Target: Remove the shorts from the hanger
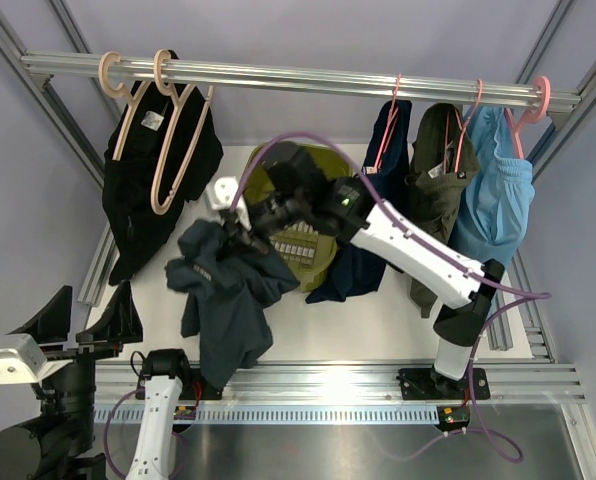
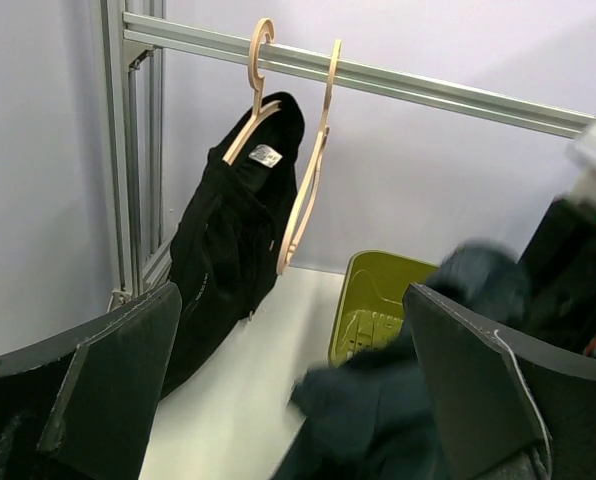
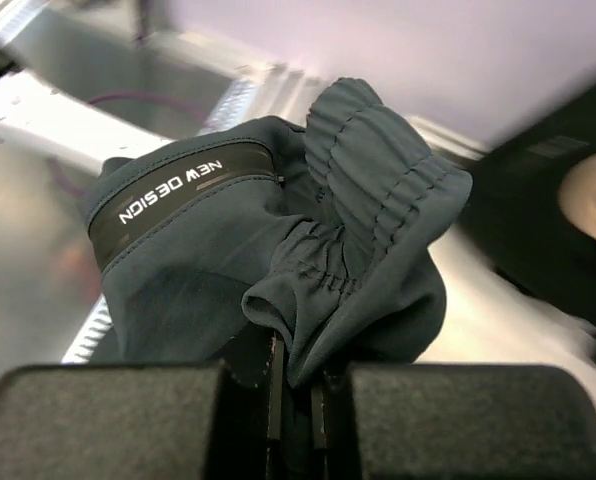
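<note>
The dark teal-slate shorts point(image 1: 221, 300) hang limp from my right gripper point(image 1: 234, 240), off any hanger, with their lower part over the table's front left. In the right wrist view the right gripper point(image 3: 296, 385) is shut on a fold of the elastic waistband of these shorts point(image 3: 198, 270). The navy blue shorts point(image 1: 390, 135) hang from a pink hanger point(image 1: 396, 92) on the rail. An empty beige hanger point(image 1: 178, 140) hangs at the rail's left. My left gripper point(image 1: 88, 316) is high at the front left, open and empty, with its fingers point(image 2: 108, 390) wide apart and the teal shorts point(image 2: 378, 410) ahead of it.
A black garment point(image 1: 153, 190) hangs on another beige hanger point(image 1: 113, 75) at the far left. An olive-green basket point(image 1: 313, 255) stands mid-table under my right arm. Olive-green shorts point(image 1: 436, 170) and light-blue shorts point(image 1: 498, 195) hang on the right. Frame posts and rails point(image 1: 308, 75) bound the table.
</note>
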Controlling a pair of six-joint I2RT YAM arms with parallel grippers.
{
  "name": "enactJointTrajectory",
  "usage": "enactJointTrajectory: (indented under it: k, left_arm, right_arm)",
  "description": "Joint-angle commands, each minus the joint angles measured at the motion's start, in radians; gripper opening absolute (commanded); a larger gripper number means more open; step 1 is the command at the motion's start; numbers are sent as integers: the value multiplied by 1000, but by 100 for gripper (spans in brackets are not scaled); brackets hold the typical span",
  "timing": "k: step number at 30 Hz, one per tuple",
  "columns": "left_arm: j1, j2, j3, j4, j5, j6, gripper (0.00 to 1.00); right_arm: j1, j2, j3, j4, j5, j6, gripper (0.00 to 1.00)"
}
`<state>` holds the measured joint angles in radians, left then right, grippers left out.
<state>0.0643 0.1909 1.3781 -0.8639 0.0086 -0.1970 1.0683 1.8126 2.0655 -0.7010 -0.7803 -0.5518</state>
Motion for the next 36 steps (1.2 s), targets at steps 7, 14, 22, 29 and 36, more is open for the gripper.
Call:
enactJointTrajectory:
  k: [7,14,22,29,36]
  left_arm:
    - [-4,22,-105,100,54,-33,99]
    - [-4,10,-175,100,83,-39,99]
    - [-3,-10,-237,115,90,-53,99]
    - [-4,-4,-264,134,111,-58,99]
    - [-4,-2,-313,164,186,-68,99]
  right_arm:
    - [-218,-59,226,112,168,116,0]
    - [-353,-10,301,216,314,144,0]
    - [-429,4,332,245,366,119,0]
    - [-426,-30,135,253,339,56,0]
    - [-337,-35,-146,308,424,50,0]
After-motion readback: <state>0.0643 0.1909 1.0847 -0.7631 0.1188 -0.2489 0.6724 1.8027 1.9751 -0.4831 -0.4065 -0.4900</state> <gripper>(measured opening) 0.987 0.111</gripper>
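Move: The right hand already holds the dark grey shorts by the waistband; the green basket lies about 30 cm ahead, 10 cm to its right and 27 cm below. The navy shorts hang some 28 cm ahead and 31 cm right, the empty hanger 26 cm ahead and 15 cm left, the black shorts 27 cm ahead and 22 cm left. From the empty left hand, the basket is roughly 42 cm ahead, 32 cm right and 36 cm below. Keeping its pinch on the grey shorts' waistband, the right hand swings about 25 cm forward and some 10 cm right to the basket, arching up and sinking again to its starting height while turning roughly 45 degrees clockwise. The open, empty left hand eases forward and down about 7 cm each way towards the hangers, tipping slightly downward. ##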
